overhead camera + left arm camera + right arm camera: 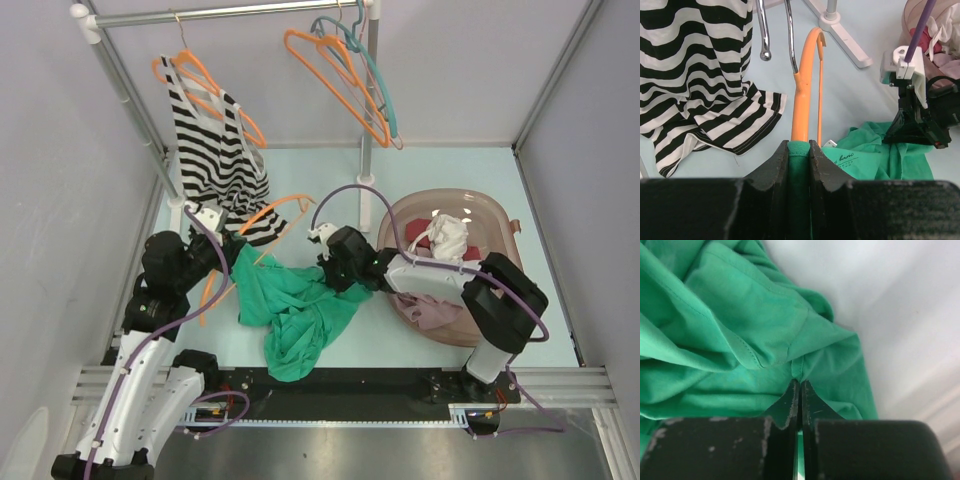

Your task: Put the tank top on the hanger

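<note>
The green tank top (pixel 300 310) lies crumpled on the table between the two arms. An orange hanger (pixel 272 212) with a silver hook slants up from my left gripper (pixel 232 255). The left wrist view shows that gripper (pixel 799 145) shut on the hanger (pixel 802 100), with a strip of green fabric pinched over the hanger's arm between the jaws. More of the tank top (pixel 875 155) spreads to the right. My right gripper (pixel 325 270) rests on the top's upper right edge. In the right wrist view it (pixel 800 382) is shut on a fold of the tank top (pixel 740 315).
A black-and-white striped top (pixel 215 150) hangs from the rail at the back left, its hem close to the left gripper. Orange hangers (pixel 335 75) and a teal hanger (pixel 378 80) hang at the right. A rack post foot (pixel 365 185) and a brown basin (pixel 495 215) of clothes stand nearby.
</note>
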You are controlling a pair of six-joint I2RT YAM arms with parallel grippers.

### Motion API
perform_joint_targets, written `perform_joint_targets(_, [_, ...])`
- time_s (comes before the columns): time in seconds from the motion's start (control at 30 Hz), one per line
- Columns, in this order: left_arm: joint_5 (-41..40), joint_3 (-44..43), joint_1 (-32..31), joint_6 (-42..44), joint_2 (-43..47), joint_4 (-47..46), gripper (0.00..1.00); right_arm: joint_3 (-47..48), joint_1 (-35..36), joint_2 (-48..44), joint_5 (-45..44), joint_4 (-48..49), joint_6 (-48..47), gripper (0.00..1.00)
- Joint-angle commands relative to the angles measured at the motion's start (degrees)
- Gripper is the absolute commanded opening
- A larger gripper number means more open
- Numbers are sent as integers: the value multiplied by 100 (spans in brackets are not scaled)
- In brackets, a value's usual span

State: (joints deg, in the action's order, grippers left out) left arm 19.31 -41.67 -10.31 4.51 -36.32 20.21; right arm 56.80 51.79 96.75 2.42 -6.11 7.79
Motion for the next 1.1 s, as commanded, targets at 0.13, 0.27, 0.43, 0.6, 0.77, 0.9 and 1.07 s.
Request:
perform_joint_targets(0.13, [82, -928, 55, 32, -401, -333, 0, 1947, -160, -885, -1250, -1400, -970, 0])
perform_joint_targets(0.27, [-41, -1694, 55, 181, -727, -438, 0, 3587, -371, -948, -1498, -1884, -1402, 0])
perform_joint_targets(0.43, [11, -3194, 55, 287, -1421, -377, 0, 5076, -328, -754, -1866, -2184, -1877, 0])
perform_joint_targets(0.6, [125, -4576, 73, 410, -2186, -123, 0, 5649, -249, -973, -2192, -1973, -2089, 0])
perform_joint_targets(0.77, [318, -4711, 73, 278, -2073, -227, 0, 4422, -134, -1922, -2158, -1491, -1712, 0])
perform_joint_targets(0.9, [993, -3719, 73, 199, -1310, -210, 0, 2647, -134, -2686, -2236, -1165, -957, 0])
perform_joint_targets(1.07, [1619, -1908, 73, 112, 185, -193, 0, 896, -353, -3512, -2228, -883, -33, 0])
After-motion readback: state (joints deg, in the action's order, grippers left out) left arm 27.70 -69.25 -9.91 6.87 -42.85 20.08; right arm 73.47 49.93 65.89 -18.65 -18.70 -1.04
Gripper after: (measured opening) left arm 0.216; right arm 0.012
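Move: The left hand holds the orange hanger with one shoulder of the green tank top pinched on it. The hanger's free end is some 12 cm ahead and 13 cm right of it, the green heap's middle about 9 cm back, 12 cm right and 20 cm below, and the striped top roughly 16 cm ahead and 4 cm left. From the right hand, shut on the cloth, that heap's middle is about 8 cm left and 5 cm back, the hanger's free end 12 cm ahead, 6 cm left and 20 cm up, the tub's middle some 25 cm right and 4 cm ahead. Keeping its pinch on the green cloth, the right hand whips it up off the table by some 43 cm, swinging forward at first and tipping its fingers upward about 45 degrees, then drops back about 12 cm while drawing right, away from the left hand, and back. The left hand keeps hanger and shoulder clamped and heaves up with it about 26 cm, its fingers tilting up some 25 degrees, before sinking several centimetres and drawing back. ##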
